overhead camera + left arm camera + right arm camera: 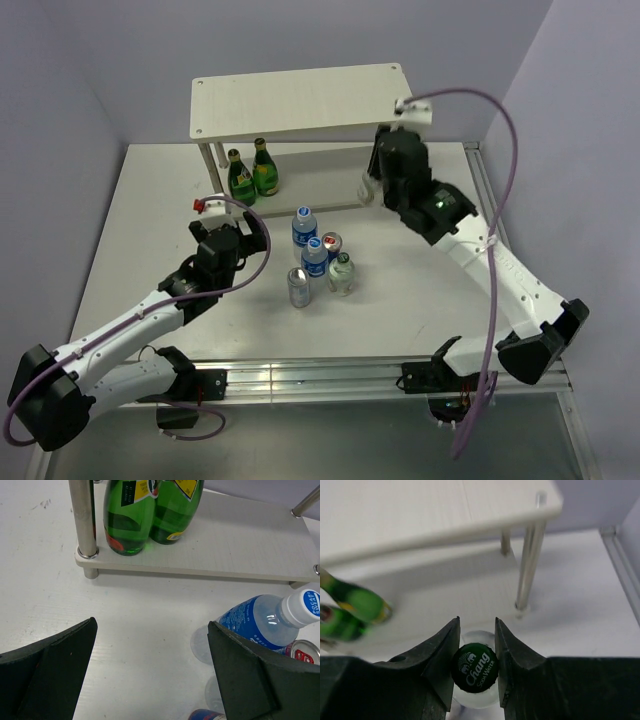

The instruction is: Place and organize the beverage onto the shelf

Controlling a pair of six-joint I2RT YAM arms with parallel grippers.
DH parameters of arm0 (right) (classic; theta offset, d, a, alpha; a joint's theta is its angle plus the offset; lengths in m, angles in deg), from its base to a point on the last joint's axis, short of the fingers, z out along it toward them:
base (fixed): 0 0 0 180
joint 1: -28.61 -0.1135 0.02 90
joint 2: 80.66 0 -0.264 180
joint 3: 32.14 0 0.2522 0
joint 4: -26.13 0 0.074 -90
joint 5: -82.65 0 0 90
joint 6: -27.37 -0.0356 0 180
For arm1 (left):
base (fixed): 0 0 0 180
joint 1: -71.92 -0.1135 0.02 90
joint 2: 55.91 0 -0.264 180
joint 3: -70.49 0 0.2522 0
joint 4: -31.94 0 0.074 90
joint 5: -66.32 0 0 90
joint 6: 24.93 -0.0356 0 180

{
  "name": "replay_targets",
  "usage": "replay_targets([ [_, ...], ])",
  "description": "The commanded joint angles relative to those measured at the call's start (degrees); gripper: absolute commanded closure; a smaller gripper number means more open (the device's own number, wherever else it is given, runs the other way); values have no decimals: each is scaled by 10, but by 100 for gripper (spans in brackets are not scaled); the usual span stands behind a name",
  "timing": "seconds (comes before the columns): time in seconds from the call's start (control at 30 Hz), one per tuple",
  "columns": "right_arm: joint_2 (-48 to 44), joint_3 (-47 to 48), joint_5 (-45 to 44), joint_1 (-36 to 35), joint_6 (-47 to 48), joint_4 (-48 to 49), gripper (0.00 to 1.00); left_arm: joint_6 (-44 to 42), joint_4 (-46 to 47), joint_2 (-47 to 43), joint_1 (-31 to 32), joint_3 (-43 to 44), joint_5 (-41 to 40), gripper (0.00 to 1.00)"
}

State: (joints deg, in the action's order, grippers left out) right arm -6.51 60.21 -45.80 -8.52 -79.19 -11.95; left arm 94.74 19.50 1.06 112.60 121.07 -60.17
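The shelf [300,100] stands at the back of the table, with two green bottles [241,180] on the left of its lower board [225,545]. My right gripper [476,620] is shut on the neck of a clear soda water bottle with a dark green cap [475,667], in front of the lower board near the right front leg [527,570]. In the top view the right gripper [370,185] hides only part of that bottle. My left gripper [151,624] hangs open over bare table, left of a blue-labelled water bottle [260,622], holding nothing.
A cluster of drinks stands mid-table: two blue water bottles [304,228], a red-topped can [332,245], a silver can [299,287] and a clear bottle [342,274]. The shelf's left front leg [82,520] rises just beside the green bottles. Walls close the back and sides.
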Motion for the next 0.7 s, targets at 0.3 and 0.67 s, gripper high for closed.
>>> replay_targets([
  [0.3,193,573,-13,1,159,-81,100,11,40,6,-17,-5,13,1],
  [0.67,291,691,36,34,244,42,100,26,54,18,-19,-29,36,1],
])
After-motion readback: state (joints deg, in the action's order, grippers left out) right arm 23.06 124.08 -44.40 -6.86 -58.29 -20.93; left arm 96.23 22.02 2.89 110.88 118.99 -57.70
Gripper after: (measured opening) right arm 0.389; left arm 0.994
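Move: The right hand already holds a Chang bottle by its green-capped neck, well off the table. The right end of the shelf's top board, where it is headed, lies about 20 cm ahead, roughly 3 cm above; the shelf's right front post is some 14 cm ahead, 4 cm right. The two green bottles stand about 20 cm ahead, 28 cm left and 20 cm lower. For the left hand that board end lies some 24 cm ahead, 28 cm right, 16 cm above. The right hand keeps its grip on the bottle's capped neck and sweeps up fast, about 23 cm almost straight, clear above the height of the shelf's top board, while the wrist tips the fingers upward some 20 degrees so that the bottle's base swings out ahead. Near the top it turns into a forward reach of about 6 cm towards the board's right end, edging a little to the left and just beginning to sink. ##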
